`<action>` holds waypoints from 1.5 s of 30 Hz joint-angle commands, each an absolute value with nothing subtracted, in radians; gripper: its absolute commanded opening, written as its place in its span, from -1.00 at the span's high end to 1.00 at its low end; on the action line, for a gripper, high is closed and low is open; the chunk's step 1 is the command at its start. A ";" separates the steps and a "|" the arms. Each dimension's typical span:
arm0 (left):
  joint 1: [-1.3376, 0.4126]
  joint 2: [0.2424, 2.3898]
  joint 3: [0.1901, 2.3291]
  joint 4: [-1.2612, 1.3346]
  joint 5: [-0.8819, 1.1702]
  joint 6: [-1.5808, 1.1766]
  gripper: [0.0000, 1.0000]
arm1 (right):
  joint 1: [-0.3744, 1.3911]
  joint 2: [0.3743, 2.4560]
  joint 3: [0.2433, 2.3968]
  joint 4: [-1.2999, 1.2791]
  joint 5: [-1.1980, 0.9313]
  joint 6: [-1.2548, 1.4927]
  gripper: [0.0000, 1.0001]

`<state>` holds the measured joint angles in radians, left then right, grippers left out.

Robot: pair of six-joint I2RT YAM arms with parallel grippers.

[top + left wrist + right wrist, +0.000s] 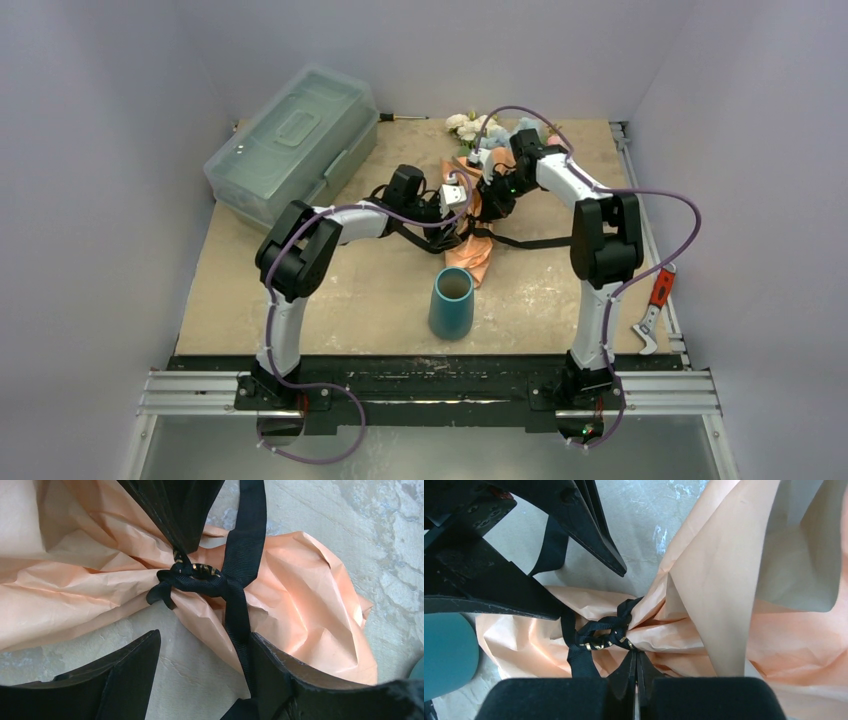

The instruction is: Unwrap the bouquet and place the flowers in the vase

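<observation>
The bouquet (476,252) lies mid-table, its orange paper (300,595) gathered by a black gold-lettered ribbon knot (197,575). The flowers (470,125) stick out at the far end, cream and pale blue. My right gripper (632,651) is shut, its tips pinched together on the ribbon right at the knot (601,632). My left gripper (205,633) hangs open just left of the knot, over bare table. One ribbon tail (239,625) runs along the inside of its right finger. The teal vase (452,302) stands upright, near the bouquet's stem end.
A translucent grey-green toolbox (290,140) sits at the back left. A screwdriver (405,117) lies just right of it and a red-handled tool (655,300) lies on the right rail. A loose ribbon tail (530,242) trails right across the tabletop.
</observation>
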<state>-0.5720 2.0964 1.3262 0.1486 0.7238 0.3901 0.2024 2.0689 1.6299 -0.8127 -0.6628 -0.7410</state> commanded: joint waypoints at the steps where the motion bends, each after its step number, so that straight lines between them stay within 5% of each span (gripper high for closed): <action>1: -0.577 2.100 1.316 0.142 0.712 0.434 -0.29 | 0.207 2.024 1.649 -0.805 -0.654 -0.765 1.00; 19: -0.568 2.038 1.260 0.141 0.682 0.448 -0.17 | 0.145 1.999 1.677 -0.829 -0.778 -0.731 1.00; 45: -0.558 2.073 1.410 0.432 0.740 0.075 0.34 | 0.144 1.990 1.639 -0.777 -0.774 -0.727 1.00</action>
<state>-0.5461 2.0499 1.3930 0.3813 0.7124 0.1562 0.1493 2.0541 1.6432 -0.7990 -0.7517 -0.7326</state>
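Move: The black ribbon's knot lies just off the left hand, about 3 cm to its right, 2 cm ahead and 2 cm lower. The right fingers are already shut on the knot's forward edge, its middle about 1 cm back, 1 cm to the left and 1 cm down from them. From the left hand the teal vase stands some 13 cm back and 1 cm left, slightly higher, and the flowers lie about 21 cm ahead and 9 cm right, slightly lower. The right hand keeps its pinch on the ribbon at the knot and draws it up about 2 cm and slightly forward, then holds it there. The left hand, its fingers astride the ribbon by the knot, first sinks and eases left a couple of centimetres, then rises about 11 cm and goes some 4 cm forward and a little right, away from the knot, its fingertips tilting up some 15 degrees and their gap narrowing to about half without shutting. ##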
